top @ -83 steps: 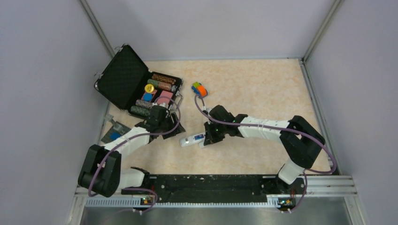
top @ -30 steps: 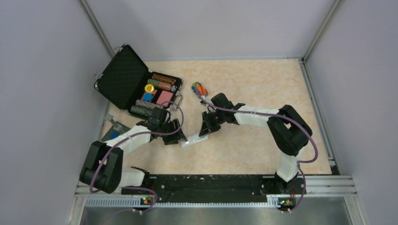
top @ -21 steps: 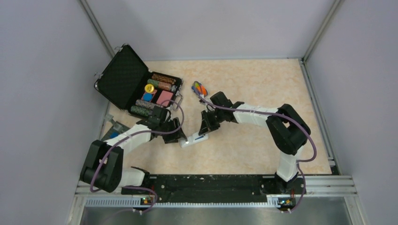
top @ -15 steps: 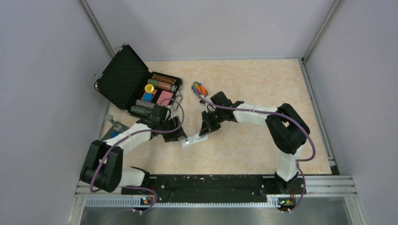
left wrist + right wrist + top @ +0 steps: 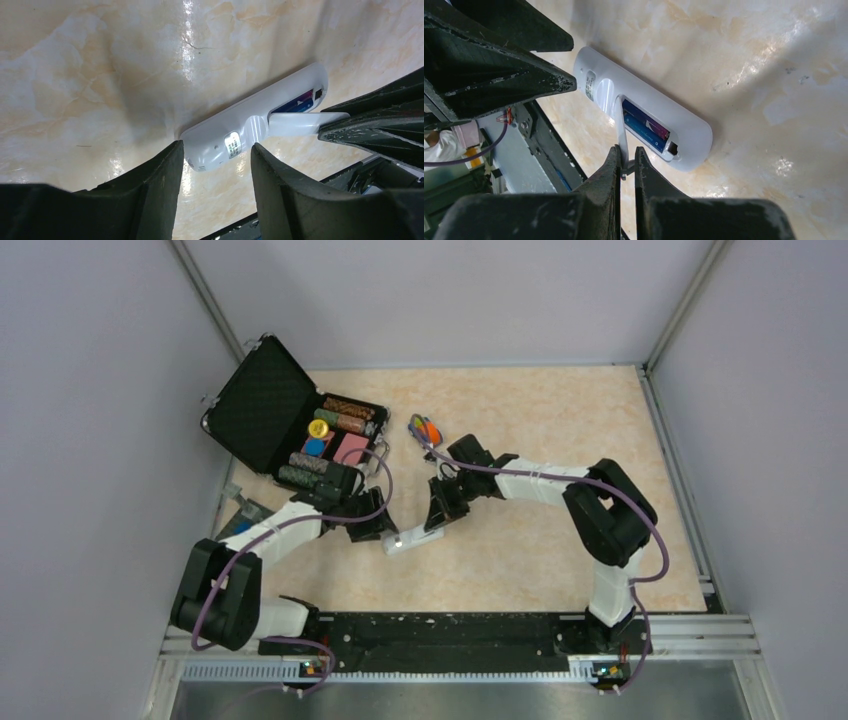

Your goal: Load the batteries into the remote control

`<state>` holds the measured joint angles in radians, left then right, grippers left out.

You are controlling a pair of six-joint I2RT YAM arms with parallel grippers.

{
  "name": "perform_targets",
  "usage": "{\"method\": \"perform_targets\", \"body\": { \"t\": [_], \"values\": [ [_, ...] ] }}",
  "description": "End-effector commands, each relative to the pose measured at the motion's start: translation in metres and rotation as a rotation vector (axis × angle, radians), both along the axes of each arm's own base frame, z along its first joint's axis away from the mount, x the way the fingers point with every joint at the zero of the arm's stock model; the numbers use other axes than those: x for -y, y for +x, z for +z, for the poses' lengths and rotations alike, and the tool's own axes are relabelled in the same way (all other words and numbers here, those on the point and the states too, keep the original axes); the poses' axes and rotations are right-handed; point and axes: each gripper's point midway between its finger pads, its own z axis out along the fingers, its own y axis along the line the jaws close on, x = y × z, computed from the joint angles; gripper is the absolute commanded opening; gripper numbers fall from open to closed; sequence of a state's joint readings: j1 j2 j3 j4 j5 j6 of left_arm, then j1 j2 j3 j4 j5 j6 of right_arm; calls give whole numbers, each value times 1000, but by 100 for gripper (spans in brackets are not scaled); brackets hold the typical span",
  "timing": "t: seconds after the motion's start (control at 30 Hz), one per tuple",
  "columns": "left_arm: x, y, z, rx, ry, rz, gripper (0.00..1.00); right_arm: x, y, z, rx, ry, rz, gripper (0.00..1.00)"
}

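The white remote control [image 5: 408, 539] lies face down mid-table with its battery bay open. Two batteries [image 5: 644, 125], one blue and one purple-blue, lie side by side in the bay. My right gripper [image 5: 626, 149] is shut on the thin white battery cover [image 5: 619, 122], which stands tilted on edge over the bay. The same cover [image 5: 300, 122] reaches from the right over the batteries [image 5: 296, 105] in the left wrist view. My left gripper [image 5: 216, 146] is open and straddles the remote's [image 5: 235, 135] other end, one finger [image 5: 160, 170] at its edge.
An open black case [image 5: 268, 408] with striped chip stacks stands at the back left. A small orange, blue and green toy car [image 5: 425, 428] sits behind the right gripper [image 5: 437, 522]. A clear packet [image 5: 243, 516] lies by the left wall.
Since the earliest frame the right arm has swung left and the remote has stayed in about the same place. Over the last second the left gripper crept a little closer to the remote's end.
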<state>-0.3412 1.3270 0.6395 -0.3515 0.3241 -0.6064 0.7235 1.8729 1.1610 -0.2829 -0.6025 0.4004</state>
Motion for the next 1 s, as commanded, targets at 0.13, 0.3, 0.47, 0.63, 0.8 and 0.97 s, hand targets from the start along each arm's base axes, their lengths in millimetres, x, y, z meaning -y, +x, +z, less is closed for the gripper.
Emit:
{"method": "perform_targets", "body": {
  "t": [0.13,0.3,0.47,0.63,0.8,0.97],
  "values": [
    [4,22,35,98,-23,9,56,3,3,-17,-24,-45,18,0],
    [14,26,53,119,-82,-11,55,7,-3,-25,-58,-78,32,0],
    [35,26,67,115,-201,-63,46,10,0,-30,-51,-109,38,0],
    [46,25,66,86,-262,-62,40,12,6,-34,-36,-148,32,0],
    [54,24,64,38,-313,-49,37,17,9,-40,-22,-185,28,1],
    [57,22,59,-11,-329,-45,30,22,14,-45,15,-212,27,1]
  ]
}}
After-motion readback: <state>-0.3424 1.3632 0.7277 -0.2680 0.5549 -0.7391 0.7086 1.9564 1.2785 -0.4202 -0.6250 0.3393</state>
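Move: The battery cover, pinched at its raised end by the right hand, has its middle about 7 cm right of the left hand, 1 cm ahead and at about its height. The remote's middle lies some 6 cm right of the left hand, level with it and 1 cm below. From the right hand the battery bay is roughly 2 cm ahead, 1 cm left and 2 cm below; the cover's middle is about 2 cm left, level front to back, 1 cm below. The left lifts about 5 cm, then swings right towards the cover, fingers narrowing; right hand still pinches cover. ##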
